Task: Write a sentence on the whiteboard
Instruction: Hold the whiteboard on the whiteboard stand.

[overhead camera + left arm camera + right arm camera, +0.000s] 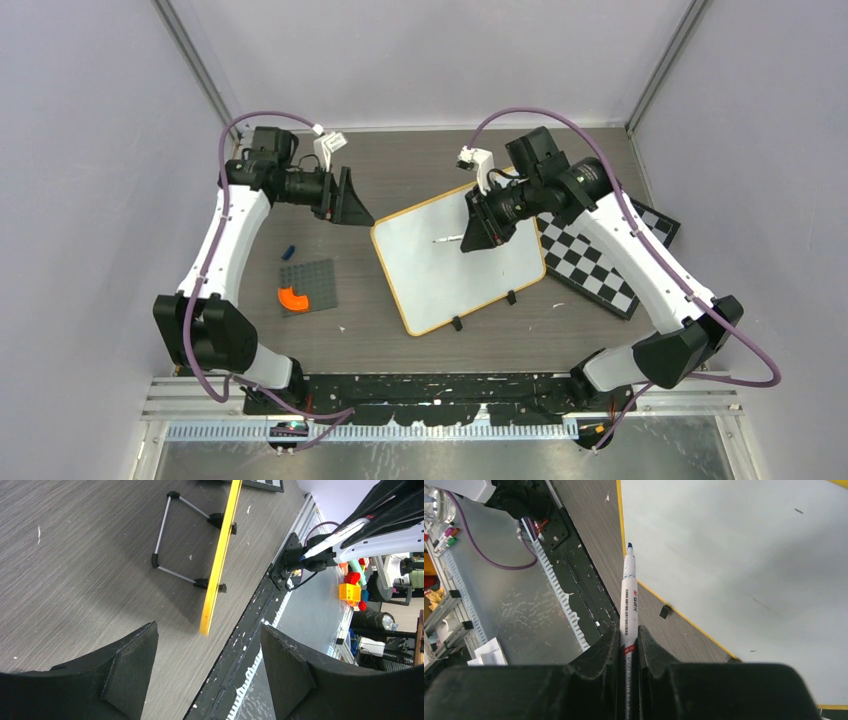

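The whiteboard (440, 280), white with a thin yellow frame, leans on the table's middle on its black clip feet. In the left wrist view I see it edge-on as a yellow strip (220, 565) with a wire stand (167, 535) behind it. My right gripper (472, 238) hovers over the board's upper part, shut on a white marker (447, 239). The marker (629, 592) points its dark tip just off the whiteboard (734, 555) near its yellow edge, between the shut jaws of the right gripper (628, 632). My left gripper (360, 215) stands open at the board's left corner. That corner is between the jaws of the left gripper (207, 645).
A black-and-white checkered board (600, 255) lies right of the whiteboard, partly under my right arm. A grey baseplate (310, 280) with an orange piece (293, 298) sits at the left, a small blue bit (288, 250) above it. A black rail (430, 385) runs along the near edge.
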Robot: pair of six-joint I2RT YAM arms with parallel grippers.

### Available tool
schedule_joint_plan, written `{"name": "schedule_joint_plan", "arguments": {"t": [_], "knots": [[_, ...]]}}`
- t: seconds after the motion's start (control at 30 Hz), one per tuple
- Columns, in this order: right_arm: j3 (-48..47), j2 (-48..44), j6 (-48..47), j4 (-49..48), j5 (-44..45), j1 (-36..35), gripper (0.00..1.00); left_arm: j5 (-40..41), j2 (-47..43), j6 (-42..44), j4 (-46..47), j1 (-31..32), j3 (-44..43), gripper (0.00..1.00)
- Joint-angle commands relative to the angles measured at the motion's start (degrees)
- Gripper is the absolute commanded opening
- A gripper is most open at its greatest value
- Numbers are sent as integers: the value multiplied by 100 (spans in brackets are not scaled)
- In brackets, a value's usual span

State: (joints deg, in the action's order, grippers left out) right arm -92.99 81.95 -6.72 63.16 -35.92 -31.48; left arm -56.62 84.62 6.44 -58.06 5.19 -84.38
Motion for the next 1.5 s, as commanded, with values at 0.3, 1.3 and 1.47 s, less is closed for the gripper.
{"name": "schedule_joint_plan", "arguments": {"t": [0.3, 1.3, 1.47], "knots": [[225, -338, -326, -125, 65, -397, 0, -429, 116, -11, 209, 114, -82, 68], [-619, 542, -8, -1078, 1377, -1134, 0, -235, 838, 387, -181, 615, -558, 26], [-587, 600, 100, -1252, 1363, -1177, 0, -153, 777, 496, -249, 615, -554, 24]]}}
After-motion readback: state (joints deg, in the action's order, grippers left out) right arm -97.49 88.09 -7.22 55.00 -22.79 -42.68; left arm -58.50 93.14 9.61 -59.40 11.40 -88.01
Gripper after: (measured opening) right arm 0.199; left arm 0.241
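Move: Just off the left hand's fingertips, the whiteboard's top-left corner lies about 5 cm to the right, 1 cm back and 3 cm lower; the stand's nearer foot is some 18 cm right, 15 cm back and 24 cm below. From the right hand, which holds the marker, that corner is roughly 17 cm left, 4 cm ahead and 5 cm lower; the whiteboard's middle is about 3 cm left, level fore and aft, and 14 cm below. Bringing the whiteboard's top-left corner between its fingers, the left hand eases about 4 cm right and, late on, 2 cm down, turning some 10 degrees clockwise while the fingers close from wide to nearly shut around the edge, one on the writing face. The right hand keeps the marker, drifts back and slightly left and down, then swings forward and left over the board towards that corner. ##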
